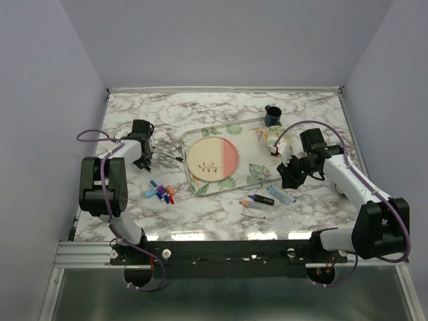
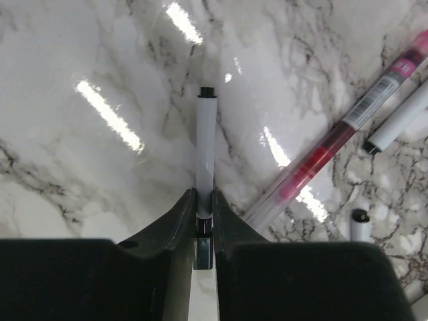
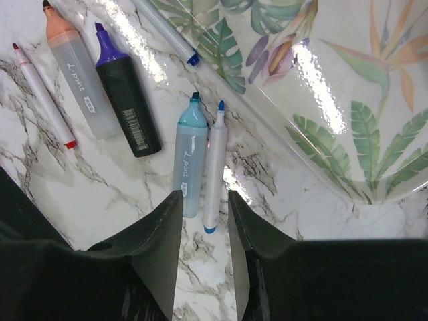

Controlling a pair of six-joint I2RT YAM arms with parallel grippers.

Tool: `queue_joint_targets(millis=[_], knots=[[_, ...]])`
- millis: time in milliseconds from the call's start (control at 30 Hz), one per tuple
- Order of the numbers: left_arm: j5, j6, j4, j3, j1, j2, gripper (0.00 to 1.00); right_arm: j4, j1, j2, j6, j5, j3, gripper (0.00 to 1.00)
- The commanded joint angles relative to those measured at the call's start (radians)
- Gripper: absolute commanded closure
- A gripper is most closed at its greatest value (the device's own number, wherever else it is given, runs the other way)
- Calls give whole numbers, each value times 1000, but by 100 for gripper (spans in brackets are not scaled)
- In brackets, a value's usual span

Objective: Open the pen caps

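In the left wrist view my left gripper is shut on the near end of a white-barrelled pen that points away from me, with a black tip at its far end. The held end looks dark between the jaws. From above, the left gripper sits left of the tray. Loose pen caps in blue, red, orange and purple lie in a small heap in front of it. My right gripper is open a hand's width above the table. A light-blue highlighter and a thin blue-tipped pen lie uncapped just ahead of its tips.
A red pen and two more white pens lie right of the left gripper. Orange and purple-tipped dark highlighters and a thin red pen lie left of the right gripper. The leaf-patterned tray holds a plate, and a mug stands behind it.
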Motion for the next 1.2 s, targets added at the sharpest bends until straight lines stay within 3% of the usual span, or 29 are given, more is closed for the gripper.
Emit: queue_joint_targets(millis=[0, 167, 267, 433, 500, 533, 633, 733, 767, 900, 1167], knots=[[-18, 31, 29, -113, 4, -151, 80, 5, -7, -36, -13, -46, 12, 59], [62, 108, 187, -234, 4, -405, 98, 0, -7, -60, -25, -86, 12, 59], [149, 157, 282, -305, 4, -547, 100, -4, -9, -91, -36, -131, 13, 59], [669, 231, 567, -450, 4, -696, 100, 8, -7, -203, -80, -247, 7, 59], [804, 231, 592, -440, 4, -672, 100, 55, -2, -267, -101, -327, -13, 59], [946, 223, 602, -432, -8, -656, 100, 74, 1, -299, -141, -354, -42, 57], [1077, 216, 639, -415, -121, -606, 100, 105, 22, -384, -251, -482, -63, 46], [1116, 232, 649, -397, -307, -573, 100, 69, 45, -335, -331, -576, -51, 31], [1148, 234, 650, -391, -355, -546, 100, 83, 54, -321, -348, -580, -57, 22], [1203, 248, 647, -365, -568, -471, 100, 141, 154, -264, -394, -473, -62, 16], [1229, 301, 589, -270, -755, -291, 100, 189, 344, -277, -657, -375, -157, 14]])
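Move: The black-capped white marker lies between my left fingertips, its middle about 1 cm ahead, 2 cm left and 1 cm below. From that hand the red pen is roughly 8 cm ahead and 2 right, and the loose caps 12 cm back and 6 right. From my right hand the white marker is some 62 cm left and 15 ahead, 7 cm lower; the purple marker is about 12 cm left, level ahead, equally low. I close my left fingers the rest of the way on the white marker, drawing back a little, lift it off the table, then swing it about 35 cm right and some 20 cm back towards my right hand, turning clockwise roughly 90 degrees. My right hand rises, then sinks slightly, coming about 12 cm left and a little back to meet it, turning counter-clockwise and opening wide. ##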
